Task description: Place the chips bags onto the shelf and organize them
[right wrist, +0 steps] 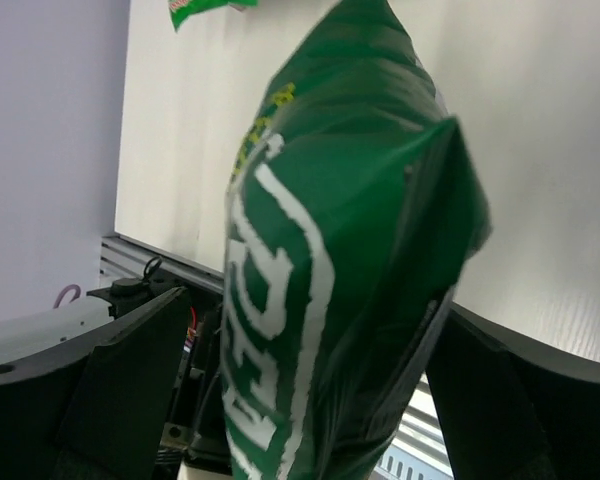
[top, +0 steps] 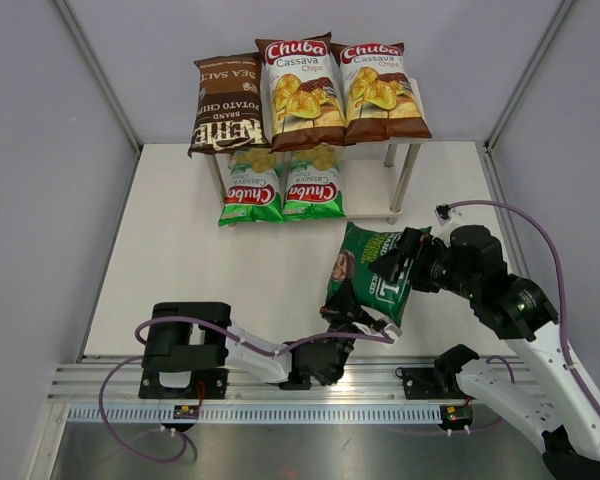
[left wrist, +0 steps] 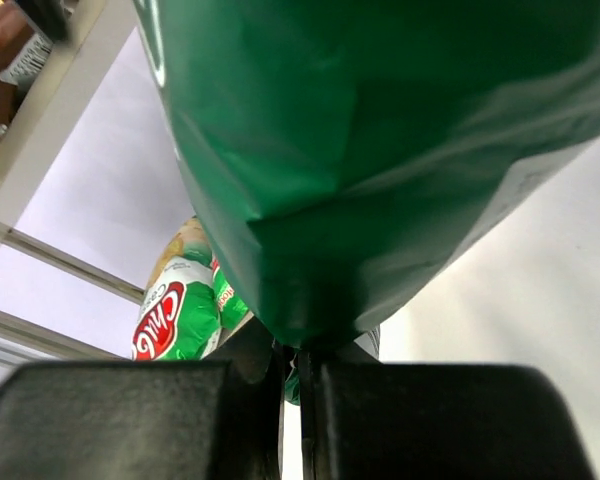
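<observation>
The dark green chips bag [top: 370, 272] hangs upright over the table in front of the shelf [top: 372, 195]. My left gripper [top: 355, 325] is shut on its bottom seam, and the left wrist view shows that pinch [left wrist: 298, 350] under the green bag [left wrist: 360, 150]. My right gripper [top: 400, 262] stands open around the bag's right side. Its fingers [right wrist: 130, 380] are spread wide, with the bag [right wrist: 320, 300] between them. A brown Kettle bag [top: 225, 103] and two Chuba Cassava bags [top: 300, 90] [top: 380, 90] lie on the top board. Two light green Chuba bags [top: 251, 187] [top: 313, 182] lie on the lower board.
The lower board has bare room to the right of the light green bags, beside a metal leg [top: 404, 180]. White walls close in the table on the left, right and back. The rail [top: 280, 385] with the arm bases runs along the near edge.
</observation>
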### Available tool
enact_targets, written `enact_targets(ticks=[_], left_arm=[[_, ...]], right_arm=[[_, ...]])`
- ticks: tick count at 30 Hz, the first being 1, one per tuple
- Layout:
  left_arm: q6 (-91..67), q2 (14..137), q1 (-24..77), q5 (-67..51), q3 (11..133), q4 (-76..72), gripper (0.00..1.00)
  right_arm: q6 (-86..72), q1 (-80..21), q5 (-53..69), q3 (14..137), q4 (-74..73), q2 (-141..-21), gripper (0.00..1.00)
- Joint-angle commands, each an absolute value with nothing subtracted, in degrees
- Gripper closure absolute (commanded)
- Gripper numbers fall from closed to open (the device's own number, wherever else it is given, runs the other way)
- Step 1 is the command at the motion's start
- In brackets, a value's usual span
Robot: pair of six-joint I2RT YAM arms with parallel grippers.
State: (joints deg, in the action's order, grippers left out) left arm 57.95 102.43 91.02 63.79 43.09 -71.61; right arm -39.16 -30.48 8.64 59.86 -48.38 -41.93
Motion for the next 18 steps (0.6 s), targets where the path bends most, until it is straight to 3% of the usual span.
enact_targets(ticks=[1,3,11,12,13,15,18], left_arm=[[61.69,103.18,91.32,63.90,47.63,-93.16,1.00],[64.15,103.88,91.23,64.25,48.16,-95.17,1.00],[59.51,101.78,91.32,64.34,46.23,-92.90,0.97],[59.15,101.60,91.32,64.34,45.80,-92.90,0.89],[58.11,101.43,91.32,64.16,44.66,-93.34,0.67],[56.43,100.47,91.14,63.99,43.08,-93.43,0.60],[51.25,98.71,90.53,63.98,40.52,-91.33,0.18]], right_arm=[[-39.37,-30.85,10.99,56.96,-48.87,-41.13,0.01],[-38.85,-30.85,10.90,56.43,-48.51,-40.78,0.06],[-37.71,-30.85,10.28,55.55,-45.62,-38.68,0.50],[-37.27,-30.85,9.59,55.63,-45.44,-37.98,0.53],[-37.09,-30.85,9.32,55.46,-44.83,-37.79,0.55],[-36.57,-30.85,9.31,54.94,-43.86,-36.75,0.61],[-37.00,-30.85,9.93,52.56,-40.44,-35.34,0.64]])
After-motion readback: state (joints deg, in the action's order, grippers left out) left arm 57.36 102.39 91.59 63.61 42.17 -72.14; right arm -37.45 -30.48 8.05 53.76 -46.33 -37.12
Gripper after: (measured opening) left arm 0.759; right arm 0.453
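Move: The dark green chips bag hangs pinched by a lower corner in the left fingers, its middle about 6 cm to that hand's right, 3 cm ahead and 5 cm above. For the right hand, its open fingers astride the bag, that middle is some 3 cm below, 2 cm left and 1 cm back. From the right hand, the nearer green Chuba bag on the lower shelf stands roughly 23 cm ahead, 17 cm left and 12 cm below; the empty shelf spot is about 25 cm ahead, 3 cm left and 20 cm below. The right hand, fingers wide open, sinks about 2.5 cm over the dark green bag, easing back a trifle, then closes to roughly half its opening and grips the bag's body between its pads. The left hand keeps its pinch on the lower corner, staying within about 1 cm of its place, until the right fingers are well on their way shut, then opens wide and lets the corner go, its wrist hardly turning. ##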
